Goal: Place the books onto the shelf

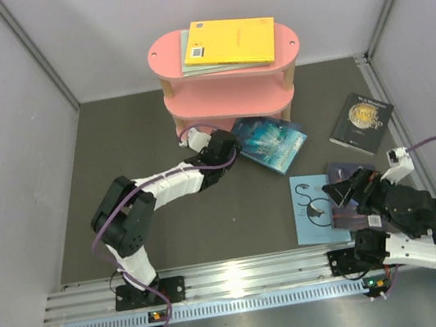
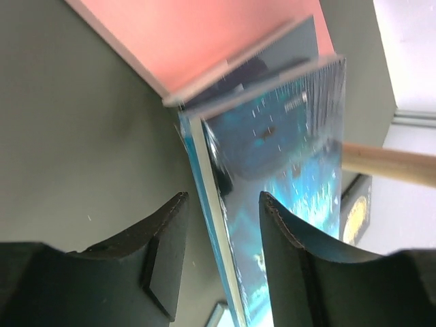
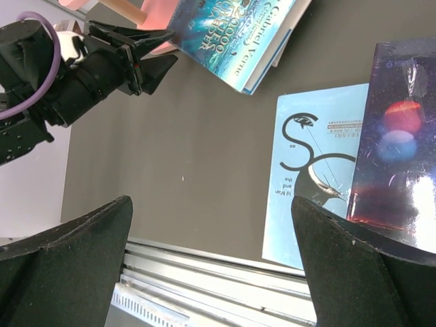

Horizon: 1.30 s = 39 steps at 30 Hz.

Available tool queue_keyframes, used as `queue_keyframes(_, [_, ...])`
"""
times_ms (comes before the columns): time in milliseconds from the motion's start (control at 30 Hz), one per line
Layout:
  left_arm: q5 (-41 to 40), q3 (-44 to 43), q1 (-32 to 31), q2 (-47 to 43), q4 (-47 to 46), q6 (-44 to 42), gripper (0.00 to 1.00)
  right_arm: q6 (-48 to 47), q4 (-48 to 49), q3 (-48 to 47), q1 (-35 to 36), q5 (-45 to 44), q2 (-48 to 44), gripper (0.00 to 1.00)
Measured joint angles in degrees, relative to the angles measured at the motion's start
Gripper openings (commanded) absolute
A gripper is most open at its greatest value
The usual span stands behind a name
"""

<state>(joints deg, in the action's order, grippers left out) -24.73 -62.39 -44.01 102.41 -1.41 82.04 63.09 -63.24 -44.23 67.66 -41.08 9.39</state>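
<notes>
The pink shelf (image 1: 225, 75) stands at the back, with a yellow book (image 1: 233, 41) lying on a pale grey-green one (image 1: 185, 52) on its top board. A teal book (image 1: 273, 142) lies tilted at the shelf's foot, its far edge against the lowest board (image 2: 204, 41). My left gripper (image 1: 226, 143) (image 2: 223, 197) is partly closed and straddles that book's near edge (image 2: 212, 225), with a gap on the left side. My right gripper (image 1: 335, 195) (image 3: 211, 204) hangs wide open and holds nothing, above the table beside a light blue book (image 1: 313, 211) (image 3: 313, 170).
A black book with a gold emblem (image 1: 361, 122) lies at the right. A dark purple book (image 1: 345, 170) (image 3: 398, 136) overlaps the light blue one, partly under my right arm. The metal rail (image 1: 237, 281) runs along the front edge. Grey walls close in both sides.
</notes>
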Motion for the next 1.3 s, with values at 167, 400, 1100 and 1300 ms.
queue_keyframes(167, [0.0,-0.5,1.5,2.3,-0.6,-1.8,0.51,-0.1,0.6,0.0,0.0,-0.2,1.2,1.00])
queue_keyframes(400, [-0.2,-2.1,1.8,4.1,-2.0,-2.5,0.51,-0.5,1.0,0.0,0.1,-0.5,1.6,1.00])
queue_keyframes(1100, [-3.2,-9.2,1.9,10.7,-3.0,-1.8,0.50,-1.2,1.4,0.7,0.1,-1.2,1.7,1.00])
queue_keyframes(1300, [-2.7,-18.8,3.5,17.3,-1.5,-3.1,0.49,-1.6,1.6,0.7,0.1,-1.8,2.8,1.00])
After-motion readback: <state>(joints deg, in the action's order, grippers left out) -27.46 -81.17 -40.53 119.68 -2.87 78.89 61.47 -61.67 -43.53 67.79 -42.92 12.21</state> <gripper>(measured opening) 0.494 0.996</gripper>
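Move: About 10 cm to the left hand's right and nearly level with it lies the middle of the teal book, some 4 cm lower, its spine side beside the half-open fingers. The dark blue book lies partly beneath it, about 11 cm right and 3 cm ahead. The shelf's bottom board is some 8 cm ahead and 1 cm right; the swan book is 23 cm back and 19 cm right. From the right hand, the teal book lies about 24 cm ahead, 12 cm left. Dipping about 1.5 cm first, the left hand then pushes forward roughly 8 cm towards the bottom tier, drifting some 2 cm right and going fastest at the end. Its fingers stay half open around the spine edge of the teal book, bearing on its far-left part and pushing it along rather than closing on it. ##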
